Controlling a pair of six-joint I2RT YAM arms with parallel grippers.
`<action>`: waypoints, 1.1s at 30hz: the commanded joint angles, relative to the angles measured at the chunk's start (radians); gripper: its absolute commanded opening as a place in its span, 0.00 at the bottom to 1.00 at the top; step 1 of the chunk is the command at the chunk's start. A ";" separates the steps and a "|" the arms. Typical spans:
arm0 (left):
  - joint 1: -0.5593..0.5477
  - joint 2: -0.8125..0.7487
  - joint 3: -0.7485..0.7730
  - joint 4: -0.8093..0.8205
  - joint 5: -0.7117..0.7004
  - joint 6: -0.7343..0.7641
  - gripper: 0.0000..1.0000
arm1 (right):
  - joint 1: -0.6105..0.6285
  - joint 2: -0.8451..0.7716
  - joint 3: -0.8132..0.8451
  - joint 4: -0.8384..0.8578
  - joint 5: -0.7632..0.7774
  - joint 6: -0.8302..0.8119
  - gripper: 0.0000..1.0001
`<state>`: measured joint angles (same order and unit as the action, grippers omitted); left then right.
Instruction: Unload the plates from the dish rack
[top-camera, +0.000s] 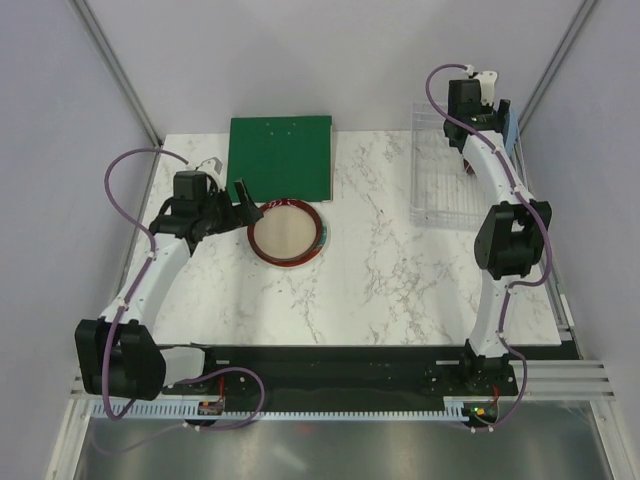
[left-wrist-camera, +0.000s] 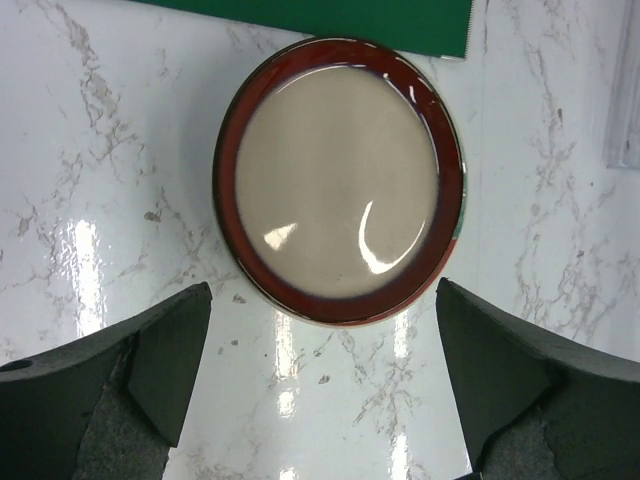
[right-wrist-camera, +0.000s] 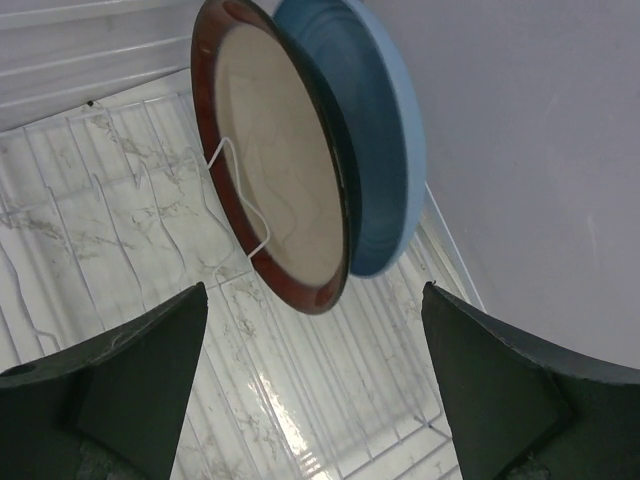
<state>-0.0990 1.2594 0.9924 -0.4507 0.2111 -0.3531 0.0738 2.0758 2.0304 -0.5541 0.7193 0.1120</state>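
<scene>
A dark red-rimmed plate with a beige centre (top-camera: 287, 232) lies flat on the marble table, and a teal sliver of another plate shows under its right edge. In the left wrist view this plate (left-wrist-camera: 340, 180) lies just beyond my left gripper (left-wrist-camera: 325, 390), which is open and empty above the table. The clear dish rack (top-camera: 445, 185) stands at the back right. In it a second red-rimmed beige plate (right-wrist-camera: 280, 170) stands on edge, with the light blue plate (right-wrist-camera: 375, 130) right behind it. My right gripper (right-wrist-camera: 315, 385) is open and empty, above the rack floor just short of these plates.
A flat green square board (top-camera: 281, 157) lies at the back, its near edge touching the plate on the table. Grey walls close in the back and both sides. The rack's thin wire dividers (right-wrist-camera: 110, 200) stand left of the upright plates.
</scene>
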 joint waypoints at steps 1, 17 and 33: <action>-0.007 -0.006 0.034 0.043 0.088 0.009 1.00 | -0.020 0.081 0.112 0.016 -0.015 -0.031 0.93; -0.025 0.081 0.051 0.104 0.120 0.008 1.00 | -0.112 0.247 0.226 0.082 -0.072 -0.052 0.79; -0.061 0.117 0.035 0.124 0.105 0.005 1.00 | -0.167 0.297 0.260 0.111 -0.218 -0.014 0.00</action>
<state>-0.1547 1.3701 1.0031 -0.3634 0.2996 -0.3534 -0.0807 2.3528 2.2620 -0.5217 0.5079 0.0200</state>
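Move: From the right gripper, the brown-rimmed plate standing in the dish rack has its middle about 5 cm ahead, 5 cm to the right and 10 cm below. The blue plate stands some 5 cm to the right of that plate, level with it and at the same height. The rack's middle, now empty, lies about 5 cm back, 5 cm to the left and 18 cm down. From the left gripper, the brown-rimmed plate is about 26 cm ahead, 57 cm to the right and 3 cm lower. Sink the right gripper about 7 cm while reaching 6 cm forward and 6 cm right, forward-and-down first, then more to the right, so its open fingers straddle the brown-rimmed plate's edge beside the blue plate. Close them from nearly wide open to pinch that edge, one finger on the cream face, one on the dark back. Meanwhile ease the open left gripper some 4 cm right, slightly down, above the unloaded plates. ##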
